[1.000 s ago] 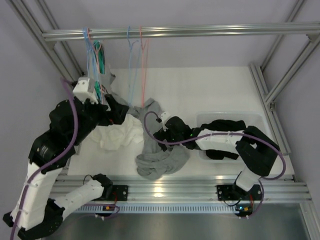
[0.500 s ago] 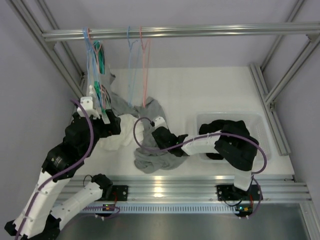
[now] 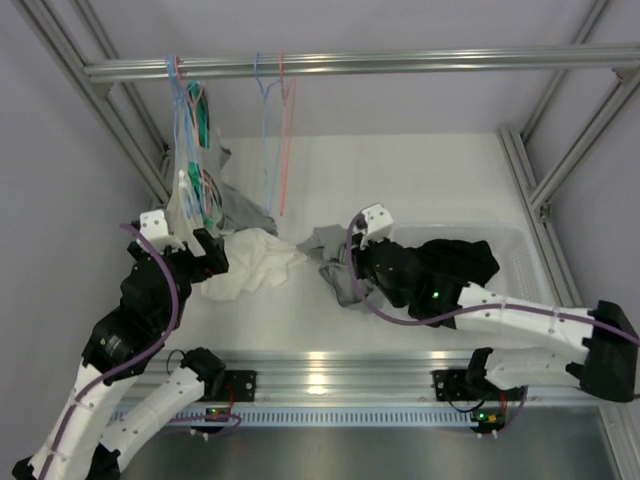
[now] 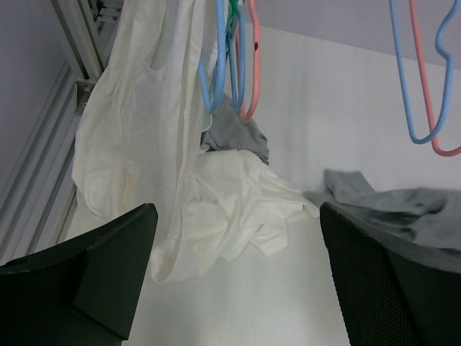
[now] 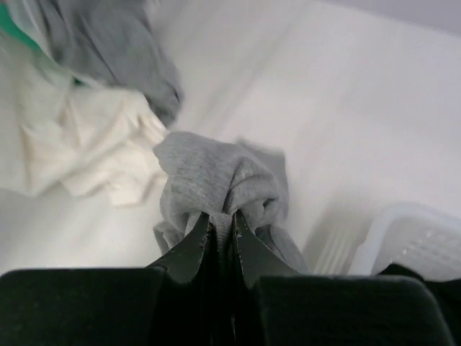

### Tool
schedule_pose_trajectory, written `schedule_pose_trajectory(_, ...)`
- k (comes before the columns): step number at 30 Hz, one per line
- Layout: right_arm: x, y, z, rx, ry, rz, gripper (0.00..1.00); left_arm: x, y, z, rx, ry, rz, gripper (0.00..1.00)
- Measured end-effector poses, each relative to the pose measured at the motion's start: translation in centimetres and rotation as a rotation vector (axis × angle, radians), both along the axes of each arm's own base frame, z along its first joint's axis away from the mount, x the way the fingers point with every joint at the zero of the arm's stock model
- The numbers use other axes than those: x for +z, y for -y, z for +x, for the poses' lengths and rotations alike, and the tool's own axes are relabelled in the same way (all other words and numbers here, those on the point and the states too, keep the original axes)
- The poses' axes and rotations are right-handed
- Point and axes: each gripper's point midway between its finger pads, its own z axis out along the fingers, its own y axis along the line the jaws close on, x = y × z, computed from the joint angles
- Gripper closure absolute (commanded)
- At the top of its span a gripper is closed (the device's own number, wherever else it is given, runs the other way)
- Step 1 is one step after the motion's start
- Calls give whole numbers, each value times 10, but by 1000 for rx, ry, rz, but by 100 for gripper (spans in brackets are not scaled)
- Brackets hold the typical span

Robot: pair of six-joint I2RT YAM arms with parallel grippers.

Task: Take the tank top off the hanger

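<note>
The grey tank top (image 3: 332,247) hangs bunched from my right gripper (image 3: 350,272), off any hanger, just left of the bin. In the right wrist view the jaws are pressed together on a fold of the grey tank top (image 5: 216,173), right gripper (image 5: 222,218) shut on it. Two empty hangers, blue (image 3: 264,130) and pink (image 3: 288,130), hang from the rail; the left wrist view shows them too, blue (image 4: 414,86) and pink (image 4: 431,108). My left gripper (image 3: 200,252) is wide open over the table with nothing in it, left gripper (image 4: 238,216).
A white garment (image 3: 245,268) lies crumpled on the table (image 3: 400,180), with another grey piece (image 3: 245,212) behind it. More hangers with clothes (image 3: 192,130) hang at the rail's left end. A white bin (image 3: 512,236) holds black clothes (image 3: 450,262).
My right gripper shut on the grey tank top and carried it right toward the bin, lifting it into a bunch. My left arm drew back toward its base, still open.
</note>
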Motion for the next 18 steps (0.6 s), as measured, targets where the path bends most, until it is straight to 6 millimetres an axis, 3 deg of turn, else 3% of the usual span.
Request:
schedule_pose_trajectory(3,70,8,-3,19,105,119,100,-8,0,2,7,-17,14,1)
schedule_pose_trajectory(7,131,21,-7,29,208,193,100,-13,0,3,12,-24,21,1)
schedule_pose_trajectory(13,174,53,-9,-21,309,170,100,-19,1,6,11,-38,33,1)
schedule_pose_trajectory(18,191,101,-16,-117,347,133,100,-21,3,8,11,-43,37,1)
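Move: The white tray the grey tank top is bound for has its middle about 25 cm right of the right hand, 4 cm farther out and 18 cm below, with the black tank top lying in it, some 23 cm right and 4 cm ahead of the hand. On the table, the white cloth lies roughly 21 cm left and 7 cm ahead of the right hand. From the left hand the tray is about 52 cm right, 8 cm ahead and 31 cm below. The grey tank top, still pinched in the right hand's shut fingers, is hoisted fast, about 19 cm straight up at first; as the rise eases off, the hand swings some 10 cm right, to above the tray's left side, its fingertips tilting upward by roughly 20 degrees. The left hand, empty and open, merely sinks a couple of centimetres. ##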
